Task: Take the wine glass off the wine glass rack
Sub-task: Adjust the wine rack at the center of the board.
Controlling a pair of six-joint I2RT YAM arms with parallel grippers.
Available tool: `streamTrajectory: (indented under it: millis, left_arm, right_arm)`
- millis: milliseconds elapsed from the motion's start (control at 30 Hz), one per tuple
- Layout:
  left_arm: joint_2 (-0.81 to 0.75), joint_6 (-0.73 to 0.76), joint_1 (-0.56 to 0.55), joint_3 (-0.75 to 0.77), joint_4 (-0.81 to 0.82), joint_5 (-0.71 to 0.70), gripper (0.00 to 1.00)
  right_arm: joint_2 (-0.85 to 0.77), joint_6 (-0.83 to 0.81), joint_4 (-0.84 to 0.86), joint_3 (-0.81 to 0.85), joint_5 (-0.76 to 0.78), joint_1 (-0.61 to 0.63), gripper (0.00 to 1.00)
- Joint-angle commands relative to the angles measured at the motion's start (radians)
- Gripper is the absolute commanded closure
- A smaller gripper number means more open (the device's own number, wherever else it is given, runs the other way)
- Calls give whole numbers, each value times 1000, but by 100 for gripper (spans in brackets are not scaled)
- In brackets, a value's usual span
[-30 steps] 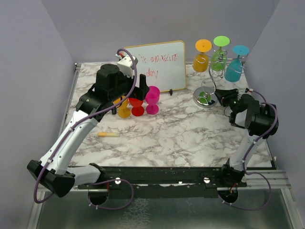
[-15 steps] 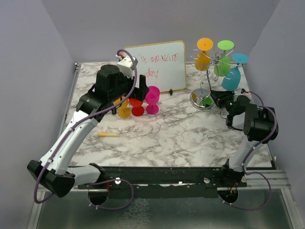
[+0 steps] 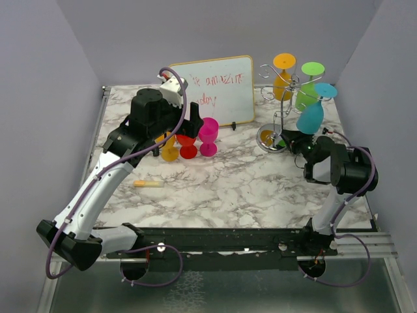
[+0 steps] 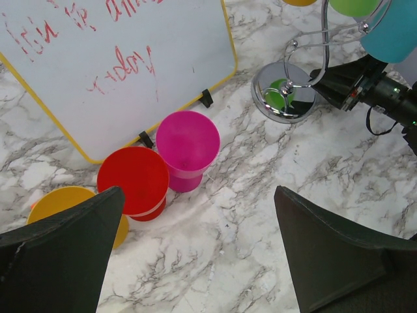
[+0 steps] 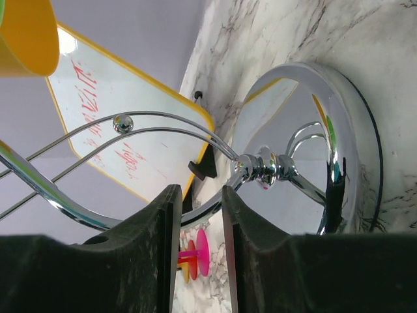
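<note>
The wine glass rack (image 3: 268,138), a chrome wire stand on a round shiny base, stands at the back right and leans. An orange wine glass (image 3: 285,81), a green one (image 3: 306,94) and a blue one (image 3: 311,117) hang upside down from its arms. My right gripper (image 3: 291,140) is low beside the base, shut on the rack's curved stem (image 5: 215,195), which crosses between the fingertips (image 5: 201,195). The base (image 5: 306,130) fills the right of that view. My left gripper (image 4: 202,261) hovers open over bare marble, holding nothing, with the rack's base (image 4: 283,91) at its upper right.
A magenta glass (image 3: 208,134), a red glass (image 3: 187,145) and an orange glass (image 3: 169,151) stand on the table under the left arm. Behind them leans a whiteboard (image 3: 215,88). A yellow marker (image 3: 148,184) lies front left. Purple walls close in on both sides.
The right gripper has slid left along the table with the rack's stem. The rack's base has shifted left and the rack has tipped and turned, bringing the blue glass lower. The left arm is still.
</note>
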Motion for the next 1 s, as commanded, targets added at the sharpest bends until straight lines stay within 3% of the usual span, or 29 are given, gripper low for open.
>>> streamTrajectory:
  millis: [0, 367, 633, 733, 833, 967]
  left_arm:
    - [-30, 0, 5, -15, 5, -2, 1]
    - [-40, 12, 5, -22, -1, -22, 1]
    - [-32, 16, 5, -23, 0, -19, 1]
    - [-24, 19, 5, -23, 0, -12, 1]
    - [-21, 20, 5, -25, 2, -4, 1]
    - [-31, 21, 6, -35, 1, -6, 1]
  right_arm:
    - [-29, -14, 0, -32, 5, 18, 64]
    - [-339, -124, -534, -134, 304, 0, 57]
    - [-781, 45, -1124, -187, 651, 2, 48]
    - [-961, -42, -1259, -171, 691, 0, 40]
    - [-1084, -95, -1414, -107, 715, -1, 39]
    - [-1188, -103, -1658, 32, 926, 0, 39]
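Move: The wine rack's round base has its middle about 5 cm to the right hand's left, about 1 cm ahead and 4 cm below; the fingertips are right at the foot of its curved stem. Some 20 cm above hand height hang the blue glass, 6 cm right and 1 cm back, and the green one, 4 cm right and 6 cm ahead. From the left hand the base lies roughly 13 cm ahead, 26 cm right and 30 cm below. The wine rack is left where it stands as the right hand backs out from beside its stem, about 14 cm back towards the robot and 9 cm right, dipping slightly, then climbing to end 5 cm higher, clear of base and blue glass. On the way the hand swings some 35 degrees clockwise, tips its fingers down and opens them wider. ##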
